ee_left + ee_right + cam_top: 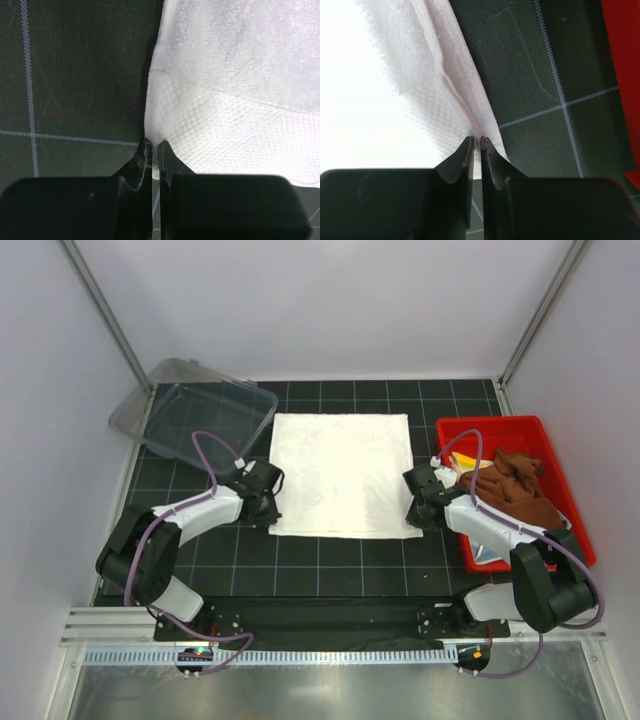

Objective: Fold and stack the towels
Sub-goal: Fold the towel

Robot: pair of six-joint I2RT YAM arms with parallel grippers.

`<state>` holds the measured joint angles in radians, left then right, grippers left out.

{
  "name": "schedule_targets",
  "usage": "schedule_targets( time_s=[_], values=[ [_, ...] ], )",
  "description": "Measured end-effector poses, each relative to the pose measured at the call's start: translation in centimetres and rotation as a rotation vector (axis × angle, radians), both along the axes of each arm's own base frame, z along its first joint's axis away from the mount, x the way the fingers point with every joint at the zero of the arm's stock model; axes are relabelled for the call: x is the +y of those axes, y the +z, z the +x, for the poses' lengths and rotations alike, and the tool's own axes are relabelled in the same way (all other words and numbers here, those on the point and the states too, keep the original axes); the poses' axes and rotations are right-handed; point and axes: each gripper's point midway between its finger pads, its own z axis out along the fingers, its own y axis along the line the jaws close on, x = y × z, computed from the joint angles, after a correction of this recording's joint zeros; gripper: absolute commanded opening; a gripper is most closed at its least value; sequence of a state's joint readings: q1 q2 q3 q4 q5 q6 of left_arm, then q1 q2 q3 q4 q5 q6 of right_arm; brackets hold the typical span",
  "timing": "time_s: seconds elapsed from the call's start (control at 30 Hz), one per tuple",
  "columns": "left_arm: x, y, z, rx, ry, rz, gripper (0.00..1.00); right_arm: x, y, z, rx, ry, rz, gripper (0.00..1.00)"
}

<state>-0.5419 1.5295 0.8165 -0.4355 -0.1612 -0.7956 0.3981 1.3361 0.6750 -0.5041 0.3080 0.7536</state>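
Note:
A large cream-white towel (343,473) lies spread flat on the black gridded mat. My left gripper (272,512) sits at its near left corner. In the left wrist view that gripper (154,144) is shut, with the edge of the towel (235,90) pinched between its tips. My right gripper (418,512) is at the near right corner. In the right wrist view it (476,140) is shut on the hem of the towel (380,110). A crumpled rust-brown towel (512,488) lies in the red bin (500,426), with a bit of yellow towel (468,462) beside it.
A clear plastic tub (200,415) sits tilted at the back left corner of the mat. The red bin stands along the right side, close behind my right arm. White walls enclose the table on three sides.

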Motion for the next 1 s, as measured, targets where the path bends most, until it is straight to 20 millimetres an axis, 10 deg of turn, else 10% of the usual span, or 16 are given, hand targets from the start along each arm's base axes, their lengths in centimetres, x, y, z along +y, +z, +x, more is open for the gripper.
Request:
schedule_targets(
  time_s=[0.43,1.0],
  values=[
    [-0.5,4.0,0.7,-0.016,0.012,-0.017,0.00,-0.3,5.4,1.1,-0.082,0.048,-0.026,0.01],
    [-0.9,4.1,-0.3,0.017,0.012,-0.055,0.00,-0.4,5.7,0.7,-0.049,0.106,-0.048,0.01]
  ],
)
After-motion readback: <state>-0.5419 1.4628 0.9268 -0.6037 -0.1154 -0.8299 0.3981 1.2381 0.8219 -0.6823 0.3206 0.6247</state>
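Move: Both my hands already pinch the near corners of the white towel, just above the table. From the left hand, the towel's far left corner lies about 26 cm ahead and 2 cm left, and the clear bin about 22 cm ahead and 18 cm left. From the right hand, the far right corner lies about 26 cm ahead and 2 cm right, and the red bin's middle about 6 cm ahead and 18 cm right. I raise both hands together, nearly straight up, keeping the towel's near corners pinched between my shut fingertips. My right hand climbs some 5.5 cm and turns about 5 degrees counter-clockwise; my left rises nearly 5 cm, eases down slightly and stays about 4 cm up. Neither carries the towel's edge forward yet. ##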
